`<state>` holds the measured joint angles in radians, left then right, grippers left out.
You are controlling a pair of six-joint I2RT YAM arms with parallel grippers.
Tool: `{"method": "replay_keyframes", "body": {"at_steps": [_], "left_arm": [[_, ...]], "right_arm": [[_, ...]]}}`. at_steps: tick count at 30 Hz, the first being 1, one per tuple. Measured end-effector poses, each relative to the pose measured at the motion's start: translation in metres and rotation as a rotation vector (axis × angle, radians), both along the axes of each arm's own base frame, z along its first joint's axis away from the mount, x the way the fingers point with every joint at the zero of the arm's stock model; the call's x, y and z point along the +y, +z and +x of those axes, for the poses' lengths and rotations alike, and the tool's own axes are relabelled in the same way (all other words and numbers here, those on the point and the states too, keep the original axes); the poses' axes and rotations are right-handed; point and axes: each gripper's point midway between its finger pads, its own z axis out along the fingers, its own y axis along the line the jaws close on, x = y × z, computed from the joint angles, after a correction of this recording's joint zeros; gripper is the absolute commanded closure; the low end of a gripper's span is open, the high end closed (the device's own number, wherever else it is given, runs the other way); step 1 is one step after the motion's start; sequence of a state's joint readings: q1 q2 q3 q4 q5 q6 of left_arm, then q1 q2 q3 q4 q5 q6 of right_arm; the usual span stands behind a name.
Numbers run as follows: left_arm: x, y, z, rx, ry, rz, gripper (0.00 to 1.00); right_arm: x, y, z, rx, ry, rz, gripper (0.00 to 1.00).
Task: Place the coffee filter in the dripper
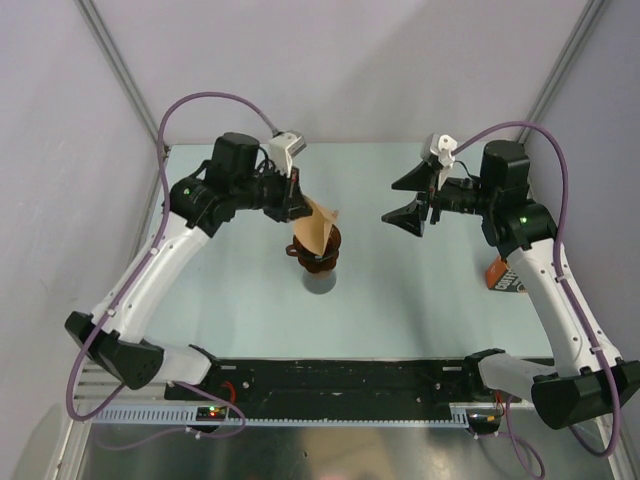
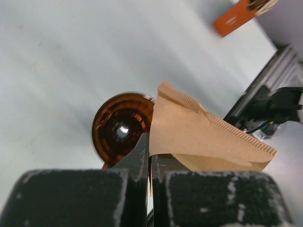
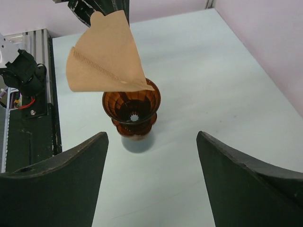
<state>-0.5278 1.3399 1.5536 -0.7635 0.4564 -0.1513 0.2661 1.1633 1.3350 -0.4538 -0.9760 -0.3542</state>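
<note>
A tan fan-shaped coffee filter (image 1: 318,228) hangs in the air, folded flat and tilted, with its lower corner over the rim of the dripper (image 1: 319,256). My left gripper (image 1: 297,205) is shut on the filter's edge (image 2: 203,137), the paper pinched between its fingers (image 2: 142,156). The dripper (image 2: 120,130) is a dark reddish-brown cone standing upright at the table's middle, with nothing inside it (image 3: 132,111). From the right wrist view the filter (image 3: 106,54) sits above and left of the dripper's mouth. My right gripper (image 1: 412,200) stands open and holds nothing, to the right of the dripper (image 3: 152,137).
An orange printed bag (image 1: 503,275) lies by the right arm at the table's right edge, also seen as the orange bag (image 2: 239,14). A greyish round shape (image 3: 137,143) shows under the dripper. The black rail (image 1: 350,375) runs along the near edge.
</note>
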Motion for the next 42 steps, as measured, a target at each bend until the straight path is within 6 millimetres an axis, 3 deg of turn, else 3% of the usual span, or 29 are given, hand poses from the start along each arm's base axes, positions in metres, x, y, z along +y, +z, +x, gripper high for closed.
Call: {"method": "replay_keyframes", "body": {"at_steps": [4,8,12,16,22,28,32,36,39,42], "left_arm": [[0.017,-0.021,0.003,0.070,0.039,0.151,1.00],[0.030,-0.045,-0.007,0.169,0.038,0.259,1.00],[0.035,-0.060,-0.010,0.248,0.040,0.323,0.93],[0.032,-0.070,-0.003,0.290,0.039,0.351,0.78],[0.020,-0.073,0.014,0.307,0.030,0.355,0.48],[0.016,-0.050,0.023,0.280,0.011,0.280,0.32],[0.031,-0.026,0.037,0.254,0.024,0.181,0.25],[0.055,0.003,0.052,0.176,0.083,0.096,0.23],[0.071,0.029,0.060,0.098,0.121,0.040,0.23],[0.083,0.051,0.071,0.015,0.152,0.004,0.23]], "right_arm": [[-0.003,-0.008,0.002,0.051,-0.034,-0.014,0.22],[-0.004,-0.016,0.003,0.106,-0.058,-0.024,0.24],[-0.003,-0.024,0.007,0.152,-0.070,-0.031,0.25],[-0.001,-0.031,0.010,0.198,-0.080,-0.041,0.26],[0.002,-0.027,0.013,0.224,-0.090,-0.050,0.27],[0.004,-0.021,0.015,0.230,-0.096,-0.063,0.34],[0.013,-0.023,0.014,0.216,-0.082,-0.088,0.50],[0.039,-0.025,0.007,0.191,-0.033,-0.139,0.69],[0.066,-0.014,0.007,0.162,0.008,-0.186,0.83],[0.092,-0.005,0.013,0.129,0.037,-0.233,0.90]]}}
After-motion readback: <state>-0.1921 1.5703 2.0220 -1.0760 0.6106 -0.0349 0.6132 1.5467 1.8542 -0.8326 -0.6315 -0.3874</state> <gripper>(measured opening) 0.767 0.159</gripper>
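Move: The left hand holds the paper filter; the dripper it is taken to has its middle some 3 cm to this hand's right, about level with it front to back, and roughly 13 cm below. The glass carafe stands directly under the dripper, its middle about 22 cm below the left hand. From the empty, open right hand, the dripper lies about 14 cm to the left, neither ahead nor back, and 16 cm down. The left hand lowers the filter some 7 cm into the dripper, drifting a little left on the way while its fingers tip further down by nearly 30 degrees, then opens, lets go of the paper and draws off up, forward and left, the fingers levelling back. The right hand first sinks a few centimetres with its fingers open, then sweeps about 9 cm left towards the filter and dripper, tipping its fingers down and closing them nearly shut on nothing. ##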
